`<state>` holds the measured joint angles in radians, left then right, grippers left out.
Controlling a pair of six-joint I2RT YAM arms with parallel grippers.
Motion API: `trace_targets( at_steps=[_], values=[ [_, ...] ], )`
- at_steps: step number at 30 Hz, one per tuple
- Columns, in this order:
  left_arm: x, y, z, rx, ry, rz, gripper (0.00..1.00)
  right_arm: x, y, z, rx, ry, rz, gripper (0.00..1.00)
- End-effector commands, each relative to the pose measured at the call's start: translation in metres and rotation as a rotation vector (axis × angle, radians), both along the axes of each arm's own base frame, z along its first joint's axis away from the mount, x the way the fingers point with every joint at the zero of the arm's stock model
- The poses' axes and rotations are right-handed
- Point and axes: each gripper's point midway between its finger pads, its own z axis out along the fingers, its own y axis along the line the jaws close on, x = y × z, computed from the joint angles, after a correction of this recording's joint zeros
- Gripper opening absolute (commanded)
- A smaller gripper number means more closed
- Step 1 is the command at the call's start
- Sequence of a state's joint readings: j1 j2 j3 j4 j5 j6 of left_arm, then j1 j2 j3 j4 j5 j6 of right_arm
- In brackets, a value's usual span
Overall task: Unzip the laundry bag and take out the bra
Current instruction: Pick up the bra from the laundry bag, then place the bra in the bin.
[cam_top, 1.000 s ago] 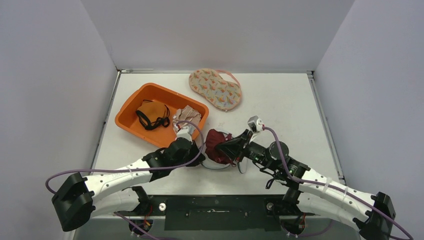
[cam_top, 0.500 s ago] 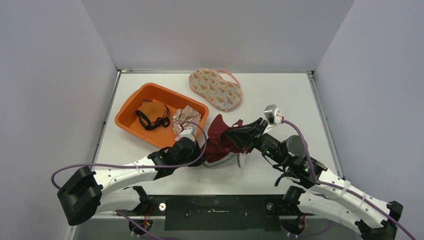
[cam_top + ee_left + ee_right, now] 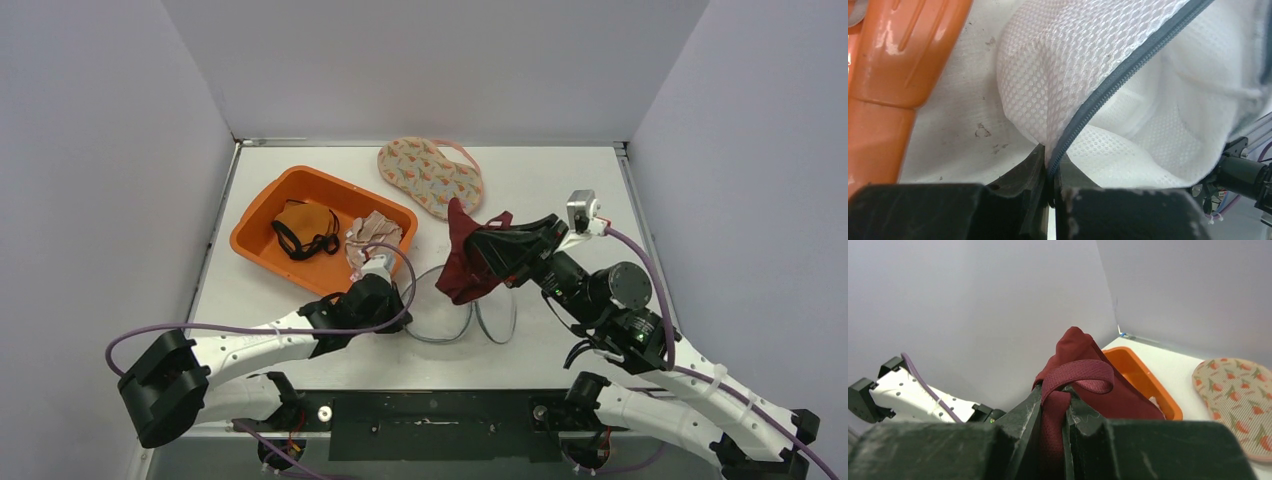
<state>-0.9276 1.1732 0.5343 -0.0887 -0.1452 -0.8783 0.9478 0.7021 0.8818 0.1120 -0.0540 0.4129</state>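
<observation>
The white mesh laundry bag (image 3: 452, 318) lies open on the table, its grey zipper (image 3: 1118, 75) undone. My left gripper (image 3: 397, 306) is shut on the bag's zipper edge (image 3: 1050, 167) and holds it at table level. The dark red bra (image 3: 463, 268) hangs in the air above and just behind the bag. My right gripper (image 3: 487, 246) is shut on the bra's strap and fabric (image 3: 1054, 407). The rest of the bra (image 3: 1083, 380) drapes over the fingers. The bag's inside (image 3: 1158, 115) shows only mesh.
An orange bin (image 3: 262, 200) stands at the left, next to my left gripper, and holds a black and orange garment (image 3: 305, 230). A beige cloth (image 3: 372, 235) lies inside its right end. A flowered pad (image 3: 430, 178) lies at the back centre.
My right gripper has risen and moved right and back, pulling the dark red bra out of the bag into the air. The left gripper has kept its hold on the bag's edge.
</observation>
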Motion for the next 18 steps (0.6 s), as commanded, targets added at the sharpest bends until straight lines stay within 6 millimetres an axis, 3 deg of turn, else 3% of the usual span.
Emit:
trace_targets(
  at_steps=[1, 5, 8, 13, 18],
  values=[
    [0.011, -0.013, 0.036, -0.07, -0.058, -0.003, 0.11, 0.013, -0.013, 0.027, 0.013, -0.04, -0.099, 0.05],
    [0.006, -0.015, 0.058, -0.148, -0.069, -0.004, 0.47, 0.024, -0.014, 0.009, -0.034, -0.011, -0.152, 0.05],
    [0.003, -0.013, 0.077, -0.216, -0.078, 0.013, 0.68, 0.032, -0.017, -0.002, -0.063, 0.005, -0.197, 0.05],
    [-0.002, -0.004, 0.098, -0.3, -0.1, 0.042, 0.77, 0.052, -0.024, -0.034, -0.149, 0.055, -0.307, 0.05],
    [-0.005, 0.004, 0.091, -0.292, -0.09, 0.064, 0.77, 0.071, -0.033, -0.088, -0.208, 0.153, -0.431, 0.05]
  ],
)
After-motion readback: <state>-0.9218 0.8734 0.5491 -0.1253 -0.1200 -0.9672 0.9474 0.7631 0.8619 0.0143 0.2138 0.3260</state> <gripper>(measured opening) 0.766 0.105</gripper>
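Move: The right hand already holds the bra high; the orange bin's middle lies some 25 cm ahead, 34 cm to its left and 38 cm below. The laundry bag is about 8 cm ahead, 7 cm left and 38 cm below it. The left hand still pinches the bag's zip edge, the bag's middle some 5 cm ahead, 7 cm right and 3 cm lower; the bin sits about 21 cm ahead, 20 cm left and 3 cm lower. Left opens off the laundry bag, rising about 9 cm; right carries the bra 5 cm forward and down. ##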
